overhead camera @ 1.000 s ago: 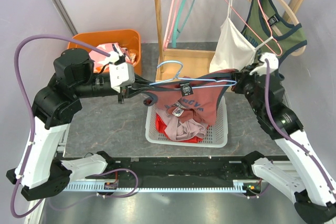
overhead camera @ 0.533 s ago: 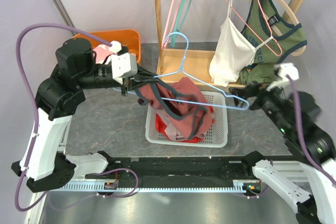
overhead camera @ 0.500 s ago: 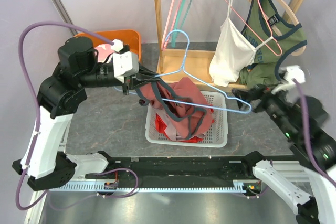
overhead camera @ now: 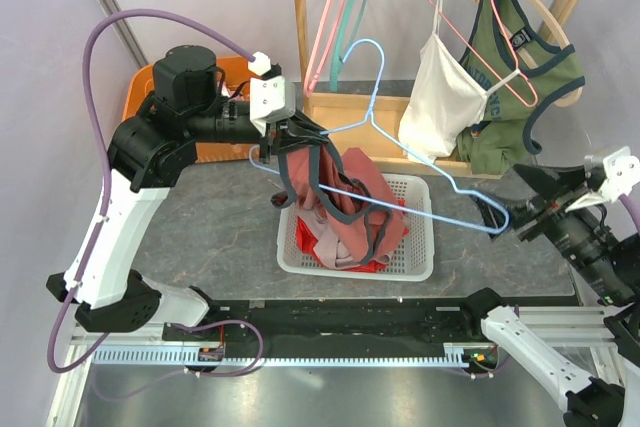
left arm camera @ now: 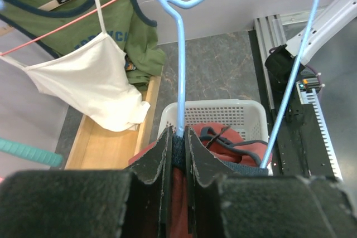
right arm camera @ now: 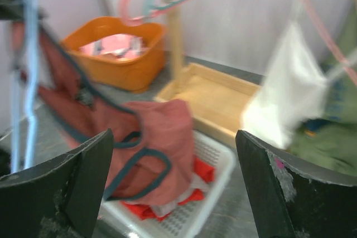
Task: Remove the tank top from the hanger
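A red tank top (overhead camera: pixel 350 197) with dark blue trim hangs bunched from the left end of a light blue wire hanger (overhead camera: pixel 497 224), just above the white basket. My left gripper (overhead camera: pixel 295 137) is shut on the top's blue trim, right where the hanger wire (left arm camera: pixel 180 71) rises from the jaw tips (left arm camera: pixel 178 135). The hanger is tilted, hook up by the rack, its right end bare and low. My right gripper (overhead camera: pixel 510 195) stands wide open beside that bare end, nothing between its fingers (right arm camera: pixel 174 137). The right wrist view is blurred and shows the tank top (right arm camera: pixel 167 132) ahead.
A white basket (overhead camera: pixel 420 262) holds other red and pink clothes. An orange tub (right arm camera: pixel 111 32) sits at the back left. The wooden rack (overhead camera: pixel 300 27) carries pink and teal hangers (overhead camera: pixel 335 17), a white camisole (overhead camera: pixel 445 87) and a green tank top (overhead camera: pixel 520 37).
My right gripper opened, let go of the hanger's right end and pulled back right. The left gripper kept hold of its end; the hanger tipped hook-up and the top slid toward the left end.
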`<act>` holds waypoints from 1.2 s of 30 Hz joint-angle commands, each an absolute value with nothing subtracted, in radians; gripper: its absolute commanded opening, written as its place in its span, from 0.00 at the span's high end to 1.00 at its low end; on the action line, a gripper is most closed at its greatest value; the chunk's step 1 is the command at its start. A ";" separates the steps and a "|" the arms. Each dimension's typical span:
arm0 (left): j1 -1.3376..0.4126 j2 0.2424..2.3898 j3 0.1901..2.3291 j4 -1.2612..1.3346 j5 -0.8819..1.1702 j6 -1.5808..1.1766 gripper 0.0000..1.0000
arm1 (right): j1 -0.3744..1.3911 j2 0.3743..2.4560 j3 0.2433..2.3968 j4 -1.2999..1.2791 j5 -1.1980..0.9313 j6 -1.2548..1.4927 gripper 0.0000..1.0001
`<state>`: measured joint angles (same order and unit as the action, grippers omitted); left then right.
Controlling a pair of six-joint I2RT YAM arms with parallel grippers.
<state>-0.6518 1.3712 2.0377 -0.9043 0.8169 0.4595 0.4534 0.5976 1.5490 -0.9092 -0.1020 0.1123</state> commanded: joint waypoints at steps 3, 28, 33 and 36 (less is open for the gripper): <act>-0.675 1.322 2.068 -0.890 0.825 0.523 0.98 | 0.451 0.644 1.553 -0.950 0.534 0.117 0.02; -0.696 1.213 1.996 -1.041 0.768 0.811 0.98 | 0.457 0.663 1.522 -0.620 -0.480 0.158 0.02; -0.696 1.224 2.006 -1.109 0.840 0.853 0.98 | 0.457 0.695 1.493 -0.604 -0.768 0.160 0.03; -0.696 1.232 2.017 -1.121 0.865 0.853 0.98 | 0.456 0.706 1.462 -0.598 -0.874 0.149 0.07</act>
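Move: The blue hanger's free end lies roughly 4 cm back and 2 cm left of the open right hand, about level with it. The tank top's bulk is about 12 cm ahead, 18 left and 20 below; the white basket some 13 ahead, 15 left and 30 below. From the left hand, which still holds hanger and strap, the free end is about 26 cm right and 9 back, at its height. Right hand swings about 12 cm right, then 20 left, open fingers around the hanger's end; left draws it back. ##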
